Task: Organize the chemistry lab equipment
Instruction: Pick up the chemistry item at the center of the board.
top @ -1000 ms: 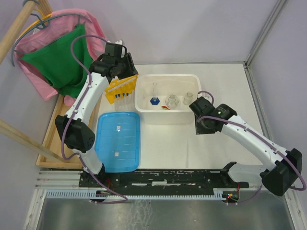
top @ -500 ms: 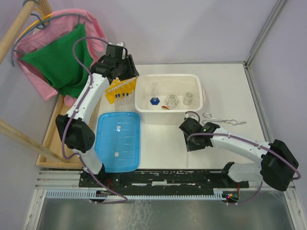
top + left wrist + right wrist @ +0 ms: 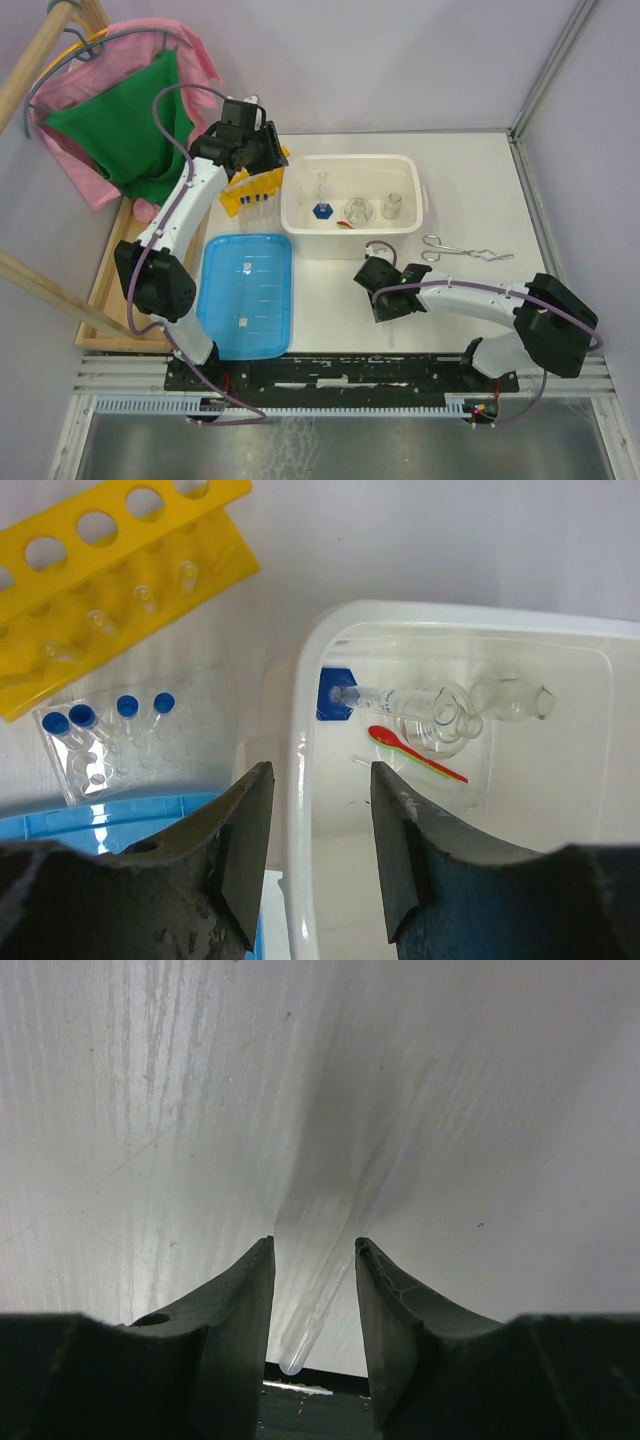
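My left gripper (image 3: 250,152) hangs open over the yellow tube rack (image 3: 256,184); in its wrist view the jaws (image 3: 320,860) straddle the white tub's left rim (image 3: 298,780), touching nothing. Blue-capped tubes (image 3: 100,720) lie below the tilted yellow rack (image 3: 110,560). Inside the tub are two clear flasks (image 3: 357,210) (image 3: 393,206), a blue-based glass cylinder (image 3: 340,693) and a red-and-green spoon (image 3: 415,755). Metal tongs (image 3: 465,250) lie right of the tub. My right gripper (image 3: 386,298) is low over the table, open, with a clear uncapped tube (image 3: 330,1280) lying between its fingers, ungripped.
The white tub (image 3: 350,160) stands mid-table and the flat blue lid (image 3: 248,295) lies at the front left. Pink and green cloths (image 3: 120,130) hang on a wooden frame at the back left. A black rail (image 3: 340,370) runs along the near edge.
My right arm has swung from the tub's right end to the front middle of the table, uncovering the tongs lying there. My left gripper has stayed nearly still over the rack.
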`<action>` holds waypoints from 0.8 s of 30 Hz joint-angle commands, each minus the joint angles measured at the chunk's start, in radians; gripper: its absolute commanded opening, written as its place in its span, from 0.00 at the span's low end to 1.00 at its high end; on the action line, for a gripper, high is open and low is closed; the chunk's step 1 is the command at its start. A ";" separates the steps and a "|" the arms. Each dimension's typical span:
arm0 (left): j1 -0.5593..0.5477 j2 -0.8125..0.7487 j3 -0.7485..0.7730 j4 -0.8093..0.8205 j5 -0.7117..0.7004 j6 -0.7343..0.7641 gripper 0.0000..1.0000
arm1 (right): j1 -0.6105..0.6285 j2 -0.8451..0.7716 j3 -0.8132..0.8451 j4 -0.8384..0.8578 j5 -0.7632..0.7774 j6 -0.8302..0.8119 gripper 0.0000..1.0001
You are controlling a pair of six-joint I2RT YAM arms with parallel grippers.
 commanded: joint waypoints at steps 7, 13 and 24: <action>0.002 -0.064 -0.028 0.032 -0.022 0.007 0.51 | 0.006 -0.072 -0.032 -0.037 0.081 0.043 0.46; 0.002 -0.057 -0.027 0.032 -0.020 0.009 0.51 | 0.006 -0.013 -0.039 -0.010 0.054 0.041 0.44; 0.002 -0.048 -0.022 0.032 -0.023 0.015 0.51 | 0.005 0.083 -0.040 0.016 0.016 0.002 0.21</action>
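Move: The chemistry item, a thin clear rod lying lengthwise on the board, has its middle about 1 cm to the right of the right hand, 1 cm ahead and 2 cm below. The white bin stands some 19 cm ahead and 6 cm left, the metal tongs about 13 cm ahead and 16 cm right, and the blue tray 4 cm ahead and 25 cm left. From the left hand the rod lies roughly 28 cm back, 19 cm right and 24 cm below. The right finger pads come onto both sides of the rod, closing from about half open to a quarter open late in the move. Before that the hand lifts slightly and shifts nearly 2 cm right over the rod, then sinks beside it to end about 1 cm below its starting height, easing a little back left as the fingers shut; it stays pointing down. ##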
